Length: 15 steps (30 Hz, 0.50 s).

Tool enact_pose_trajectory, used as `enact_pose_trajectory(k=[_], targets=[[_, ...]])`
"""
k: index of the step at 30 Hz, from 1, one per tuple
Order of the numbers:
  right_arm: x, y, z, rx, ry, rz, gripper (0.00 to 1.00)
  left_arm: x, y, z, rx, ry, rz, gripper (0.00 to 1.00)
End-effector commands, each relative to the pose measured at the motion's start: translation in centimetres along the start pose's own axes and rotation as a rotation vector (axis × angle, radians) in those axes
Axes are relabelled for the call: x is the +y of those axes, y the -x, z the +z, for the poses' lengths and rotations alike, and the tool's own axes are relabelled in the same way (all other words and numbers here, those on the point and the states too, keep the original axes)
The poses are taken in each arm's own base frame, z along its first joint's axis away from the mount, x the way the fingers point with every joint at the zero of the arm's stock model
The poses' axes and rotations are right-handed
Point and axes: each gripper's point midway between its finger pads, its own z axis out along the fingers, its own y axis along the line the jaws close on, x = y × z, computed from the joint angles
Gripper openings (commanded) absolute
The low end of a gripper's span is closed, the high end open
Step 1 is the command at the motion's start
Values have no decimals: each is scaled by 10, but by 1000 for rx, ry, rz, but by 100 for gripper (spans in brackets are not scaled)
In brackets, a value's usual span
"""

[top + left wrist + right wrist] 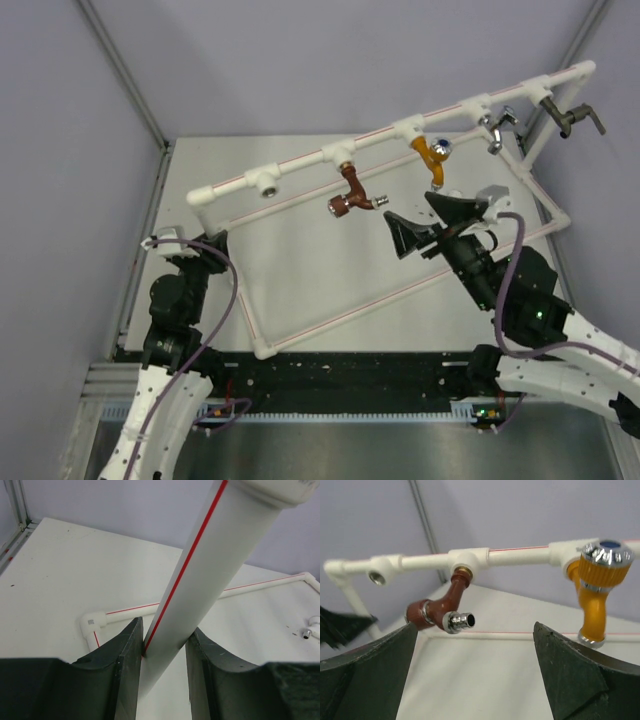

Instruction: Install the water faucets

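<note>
A reddish-brown faucet (pixel 350 192) with a silver tip (pixel 461 621) hangs screwed into a tee of the white pipe frame (pixel 300 165). My right gripper (pixel 425 222) sits just right of it, open wide, with nothing between its fingers; in the right wrist view the gripper (pixel 475 627) faces the brown faucet (pixel 437 607), apart from it. My left gripper (pixel 205 243) is shut on the frame's slanted left pipe (pixel 200 575), and in the left wrist view the gripper (pixel 165 630) has that pipe between both fingers. A small white tap (pixel 310 631) with a metal end lies on the table.
A yellow faucet (pixel 432 155), a silver one (pixel 500 125) and a dark grey one (pixel 575 118) hang from tees further right on the rail. An empty tee socket (pixel 266 183) sits left of the brown faucet. Grey walls enclose the white table (pixel 300 270).
</note>
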Motion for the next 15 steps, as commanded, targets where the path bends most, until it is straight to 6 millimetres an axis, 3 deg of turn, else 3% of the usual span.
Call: enact_pose_trajectory(k=[1,6,9,12,15], targets=[[2,-14,-5,171,201,-743,99,1,-25,-3,110,32,-114,0],[13,-21,3,190,340,-1219,99,-1,-21,-5,110,26,-107,0],[15,-27,13,181,337,-1452,98,-1,-17,-6,106,24,-100,0],[20,-32,24,132,307,-1639,97,-2,-17,-6,108,20,-97,0],[30,-22,36,54,268,-1688,93,-2,-19,-6,113,19,-95,0]])
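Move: The brown faucet, already hanging in its tee, lies about 6 cm ahead of the open right hand, some 8 cm to its left and 2 cm below it. That tee is about 11 cm ahead and 10 cm left of the hand. The orange faucet is roughly 11 cm ahead and 4 cm right, and the empty tee about 6 cm ahead and 21 cm left, all three near hand height. From the left hand on the post, the brown faucet is some 24 cm right, 2 cm ahead and 12 cm higher. With its fingers still wide open and clear of the brown faucet, the right hand rolls about its pointing direction by nearly 90 degrees, its left side sinking (counter-clockwise seen from behind the hand), and after a slight rise swings some 5 cm left and 4 cm down towards the faucet's outlet end. Its upward-tilted fingers come down to about level and swing a little farther left, stopping short of closing, while the left hand stays put and keeps its hold on the frame's upright post. ##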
